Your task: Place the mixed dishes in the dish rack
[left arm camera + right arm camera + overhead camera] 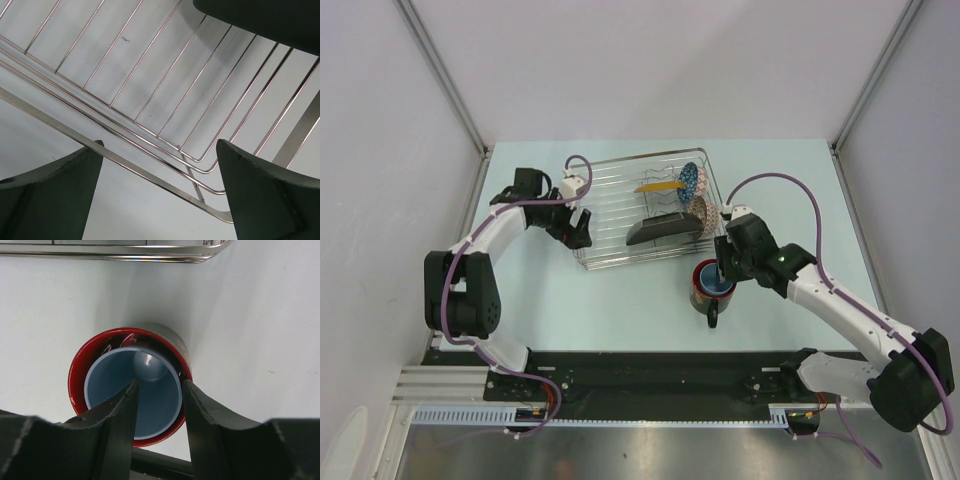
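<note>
The dish rack (610, 215) holds a square black plate (660, 232), a yellow plate (660, 186), a blue bowl (692, 180) and a brown-speckled bowl (700, 212), all on its right side. A red-rimmed mug (710, 285) with a blue cup inside stands upright on the table just in front of the rack's near right corner, handle (712, 318) toward me. My right gripper (160, 385) is closing over the mug (80, 370), with one finger (117, 415) inside and the other (205, 420) outside the rim. At the rack's near left corner my left gripper (160, 150) is open, its fingers either side of the rim bar (150, 175).
A dark edge (260, 20) shows above the rack's wires in the left wrist view. White walls close in the table on three sides. The black rail (650, 365) carrying the arm bases runs along the near edge.
</note>
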Robot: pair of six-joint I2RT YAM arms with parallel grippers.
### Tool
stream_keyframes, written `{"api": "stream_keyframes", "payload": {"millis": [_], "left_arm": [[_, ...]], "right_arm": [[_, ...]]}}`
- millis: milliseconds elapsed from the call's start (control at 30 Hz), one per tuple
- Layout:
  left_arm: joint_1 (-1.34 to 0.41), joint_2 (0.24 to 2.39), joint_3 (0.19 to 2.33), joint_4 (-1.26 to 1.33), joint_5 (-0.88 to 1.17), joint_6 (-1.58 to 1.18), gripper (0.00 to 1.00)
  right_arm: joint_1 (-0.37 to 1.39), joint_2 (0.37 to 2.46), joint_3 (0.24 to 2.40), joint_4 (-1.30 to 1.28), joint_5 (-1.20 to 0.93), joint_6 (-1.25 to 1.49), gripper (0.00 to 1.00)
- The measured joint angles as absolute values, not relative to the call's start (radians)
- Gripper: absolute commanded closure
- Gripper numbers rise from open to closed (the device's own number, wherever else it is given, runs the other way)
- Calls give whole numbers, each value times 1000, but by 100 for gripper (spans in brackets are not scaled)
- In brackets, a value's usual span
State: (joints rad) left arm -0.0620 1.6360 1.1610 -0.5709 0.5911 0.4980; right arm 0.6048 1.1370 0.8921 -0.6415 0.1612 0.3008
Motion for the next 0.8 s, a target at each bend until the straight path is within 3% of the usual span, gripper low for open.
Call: {"api": "stream_keyframes", "payload": {"millis": [167,400,500,633,800], "left_arm": [[-62,1636,1159,-570,591,498,0],[-62,1636,1159,-570,591,498,0],[-62,1636,1159,-570,596,498,0],[-62,1634,1159,-570,599,498,0],[-62,1613,1159,-572,601,498,0]], "right_arm": [[604,1154,882,-637,136,295,65],[605,1172,880,-637,105,295,68],[604,1182,880,-635,104,294,75],[599,1209,880,-627,110,286,100],[598,1229,881,-604,109,279,100]]}}
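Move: The blue cup sits nested in the red-rimmed mug, its middle about 3 cm left, 1 cm back and 6 cm below the right hand. The mug's black handle is some 7 cm back and 3 cm left. In the rack, the speckled plate stands roughly 13 cm ahead and 5 cm left, the dark square plate about 11 cm ahead and 12 cm left. From the left hand, the cup is some 27 cm right and 11 cm back, slightly lower. Downward goes the right hand, about 2.5 cm, easing roughly 1 cm left as the fingers tip very slightly steeper. Over the right side of the nested pair the half-open fingers close until nearly shut, one inside the blue cup, and pinch its right wall at the rim. ##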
